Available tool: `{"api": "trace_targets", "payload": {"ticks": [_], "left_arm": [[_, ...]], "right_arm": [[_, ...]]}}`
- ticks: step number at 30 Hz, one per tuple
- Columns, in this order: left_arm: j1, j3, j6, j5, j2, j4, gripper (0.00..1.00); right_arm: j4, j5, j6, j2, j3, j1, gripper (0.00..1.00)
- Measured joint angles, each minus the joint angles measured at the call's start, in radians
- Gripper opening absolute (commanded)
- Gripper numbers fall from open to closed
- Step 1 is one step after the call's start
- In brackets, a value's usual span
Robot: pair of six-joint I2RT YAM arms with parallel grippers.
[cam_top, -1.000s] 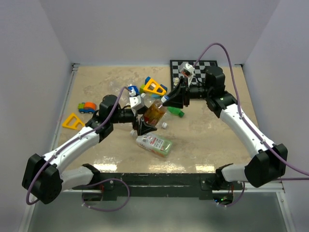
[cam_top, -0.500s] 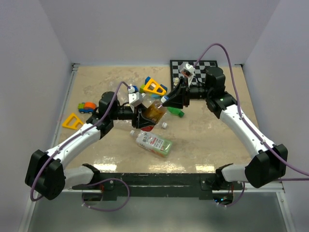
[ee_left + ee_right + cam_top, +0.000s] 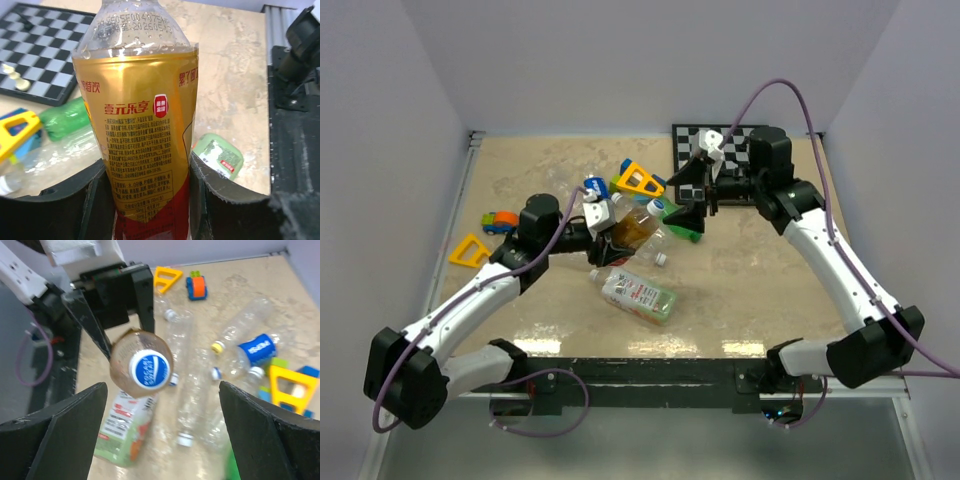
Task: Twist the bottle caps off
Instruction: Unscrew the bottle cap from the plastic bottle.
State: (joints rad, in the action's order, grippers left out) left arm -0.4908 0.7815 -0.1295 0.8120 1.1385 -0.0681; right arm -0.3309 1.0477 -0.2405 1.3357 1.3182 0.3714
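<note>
An amber bottle (image 3: 633, 228) with a yellow label (image 3: 145, 125) is held tilted above the table, with my left gripper (image 3: 611, 241) shut on its lower body. Both black fingers (image 3: 220, 195) press its sides. Its bottle cap (image 3: 149, 371), blue with a white rim, sits on the neck and faces my right gripper (image 3: 692, 204). The right gripper (image 3: 162, 435) stands wide open, a short way back from the cap (image 3: 656, 207), touching nothing. Several other clear bottles (image 3: 187, 385) lie capped on the table.
A green-labelled bottle (image 3: 640, 297) lies below the held one, with a clear bottle's white cap (image 3: 661, 259) beside it. A green bottle (image 3: 685, 233), yellow triangles (image 3: 640, 180), a toy car (image 3: 501, 221) and a chessboard (image 3: 720, 150) crowd the far half.
My left gripper shut on the amber bottle's body. My right gripper, shut at the cap before, opened wide and drew back to the right.
</note>
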Motion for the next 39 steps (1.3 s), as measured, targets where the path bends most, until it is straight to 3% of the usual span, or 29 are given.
{"api": "trace_targets", "payload": {"ticks": [6, 13, 20, 29, 36, 39], "left_arm": [[-0.028, -0.035, -0.108, -0.069, -0.088, 0.019, 0.0], [-0.041, -0.059, -0.154, -0.105, -0.095, 0.035, 0.0], [-0.042, -0.06, -0.169, -0.118, -0.096, 0.037, 0.0], [-0.042, -0.06, -0.17, -0.136, -0.096, 0.04, 0.0], [-0.042, -0.06, -0.17, -0.138, -0.095, 0.042, 0.0], [-0.043, -0.06, -0.169, -0.14, -0.093, 0.042, 0.0]], "right_arm": [[-0.248, -0.016, -0.299, 0.012, 0.128, -0.005, 0.98], [-0.503, 0.0, -0.521, 0.169, 0.219, 0.045, 0.93], [-0.56, -0.008, -0.537, 0.2, 0.237, 0.132, 0.86], [-0.534, -0.02, -0.492, 0.174, 0.269, 0.129, 0.78], [-0.517, -0.035, -0.467, 0.169, 0.273, 0.129, 0.63], [-0.517, -0.035, -0.459, 0.169, 0.277, 0.128, 0.61]]}}
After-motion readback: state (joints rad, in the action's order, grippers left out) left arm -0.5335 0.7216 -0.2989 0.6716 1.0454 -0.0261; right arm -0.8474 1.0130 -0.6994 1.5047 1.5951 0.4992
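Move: The blue-and-white cap I am going for is about 4 cm left of my open right hand, 2 cm back and some 3 cm below. Roughly 27 cm below that hand lie a labelled green-white bottle about 8 cm back and 9 left, a clear bottle 5 ahead and 10 left, and the green bottle 11 ahead, about in line sideways. From my left hand, holding that amber bottle, the cap is around 8 cm ahead, 9 right, 6 up. I bring my wide-open right fingers back around the cap: after a slight lift they dip some 6 cm, going back and to the left, then rise about 3 cm, ending a little over 2 cm lower, back and left. They tip down and swing counter-clockwise, each over 10 degrees, and close by about a third without visibly touching. My left hand keeps its grip on the bottle, eases a centimetre left and rolls it some 10 degrees. ##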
